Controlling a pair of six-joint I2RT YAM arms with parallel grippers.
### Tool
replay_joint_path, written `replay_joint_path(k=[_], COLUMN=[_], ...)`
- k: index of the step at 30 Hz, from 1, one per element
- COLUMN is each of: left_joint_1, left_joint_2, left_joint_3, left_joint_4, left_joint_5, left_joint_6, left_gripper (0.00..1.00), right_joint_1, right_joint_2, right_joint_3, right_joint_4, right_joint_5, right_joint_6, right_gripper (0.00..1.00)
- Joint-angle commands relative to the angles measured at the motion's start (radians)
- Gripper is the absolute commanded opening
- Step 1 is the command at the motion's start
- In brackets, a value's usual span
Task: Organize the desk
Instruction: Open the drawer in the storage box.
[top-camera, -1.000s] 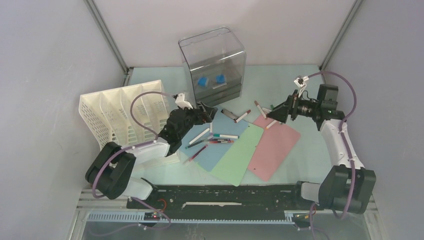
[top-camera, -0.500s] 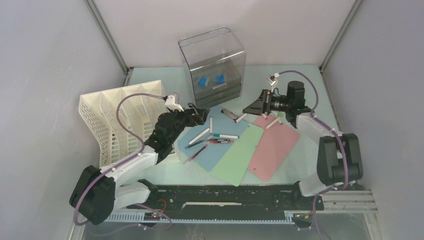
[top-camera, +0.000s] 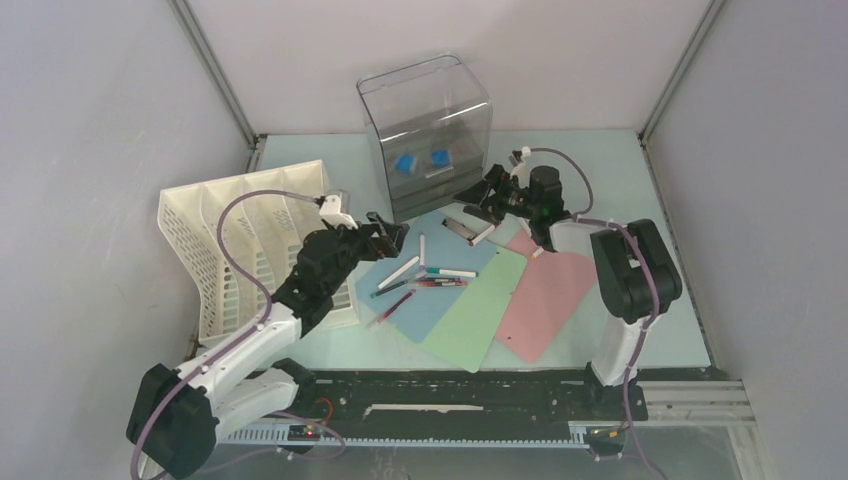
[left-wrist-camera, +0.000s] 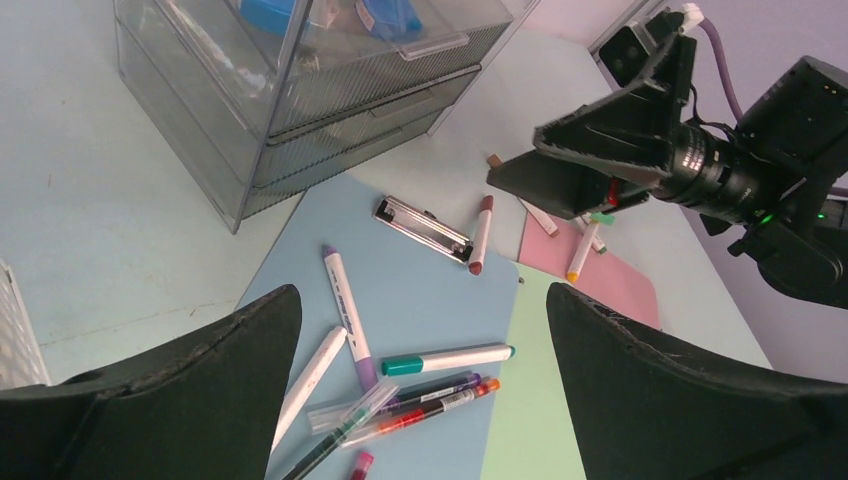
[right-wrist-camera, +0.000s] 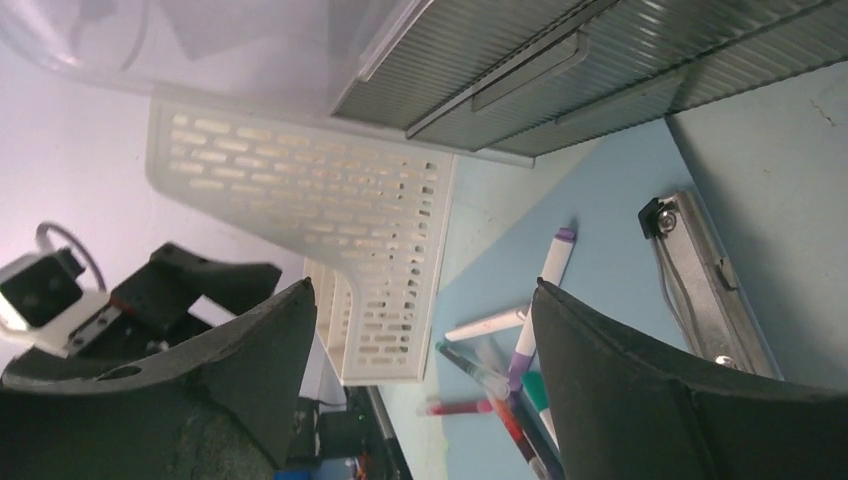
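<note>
The desk (top-camera: 330, 160) is a pale mint-green top with three sheets on it: blue (top-camera: 440, 300), green (top-camera: 475, 315) and pink (top-camera: 550, 295). Several pens lie on the blue sheet, among them a teal-capped marker (left-wrist-camera: 450, 358), a purple marker (left-wrist-camera: 345, 300) and a white one (left-wrist-camera: 310, 385). A maroon marker (left-wrist-camera: 480, 232) rests against a metal clip (left-wrist-camera: 422, 228). My left gripper (top-camera: 388, 232) hovers open over the blue sheet's left edge, with the pens below its jaws (left-wrist-camera: 420, 300). My right gripper (top-camera: 478, 198) hangs open low near the clip, facing left (right-wrist-camera: 422, 290). Neither holds anything.
A clear plastic drawer box (top-camera: 425, 130) with blue items inside stands at the back middle, close to my right gripper. A white slotted file rack (top-camera: 240, 240) stands at the left beside my left arm. More markers (left-wrist-camera: 585, 250) lie on the pink sheet's far corner.
My right arm has swung left from over the pink sheet to the drawer box's front corner. My left gripper has drawn back slightly left.
</note>
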Motion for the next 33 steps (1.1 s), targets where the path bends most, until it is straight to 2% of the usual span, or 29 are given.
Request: replay_joint_path(k=[1, 4, 8, 11, 12, 25, 29, 33], left_joint_1=[0.005, 0.005, 0.005, 0.005, 0.005, 0.005, 0.005, 0.005], left_joint_2=[-0.045, -0.056, -0.066, -0.066, -0.064, -0.036, -0.033, -0.029], left_joint_3=[-0.013, -0.021, -0.028, -0.029, -0.028, -0.009, -0.007, -0.008], left_joint_4=[-0.017, -0.017, -0.015, -0.012, -0.012, -0.013, -0.014, -0.012], left_joint_5=[0.004, 0.005, 0.007, 0.01, 0.013, 0.017, 0.017, 0.021], left_joint_6=[0.011, -0.003, -0.023, -0.037, -0.04, -0.069, -0.071, -0.074], left_gripper=[1.0, 1.0, 1.0, 1.0, 1.0, 1.0, 1.0, 1.0], right_joint_1=[0.046, 0.059, 0.055, 0.051, 0.049, 0.052, 0.056, 0.058], right_joint_2=[0.016, 0.044, 0.127, 0.2, 0.216, 0.336, 0.353, 0.375], right_joint_3=[0.067, 0.067, 0.067, 0.069, 0.076, 0.161, 0.194, 0.229], right_joint_4=[-0.058, -0.033, 0.119, 0.276, 0.303, 0.401, 0.38, 0.377], right_joint_5=[0.2, 0.279, 0.27, 0.25, 0.242, 0.241, 0.24, 0.234], right_joint_6=[0.035, 0.043, 0.133, 0.188, 0.201, 0.299, 0.306, 0.319], right_gripper=[0.86, 0.86, 0.79, 0.63, 0.6, 0.6, 0.6, 0.51])
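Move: The upper drawer's handle, in the middle of the storage box's front, is about 10 cm ahead of the right hand, 6 cm to its left and 5 cm lower. The metal clip lies about 6 cm ahead of the right hand and level sideways, and the purple marker 3 cm ahead and 8 cm left, both some 15 cm down. From the left hand the handle is roughly 20 cm ahead, 9 cm right and 11 cm below. With no contact to be made out, the right hand heads forward to the upper drawer's handle, about 8 cm and a little left. On the way it dips some 6 cm, then comes back up about half of that. The wrist swings clockwise and rolls its left side up, some 10 degrees each, while the fingers narrow from nearly wide open to a little over half. ##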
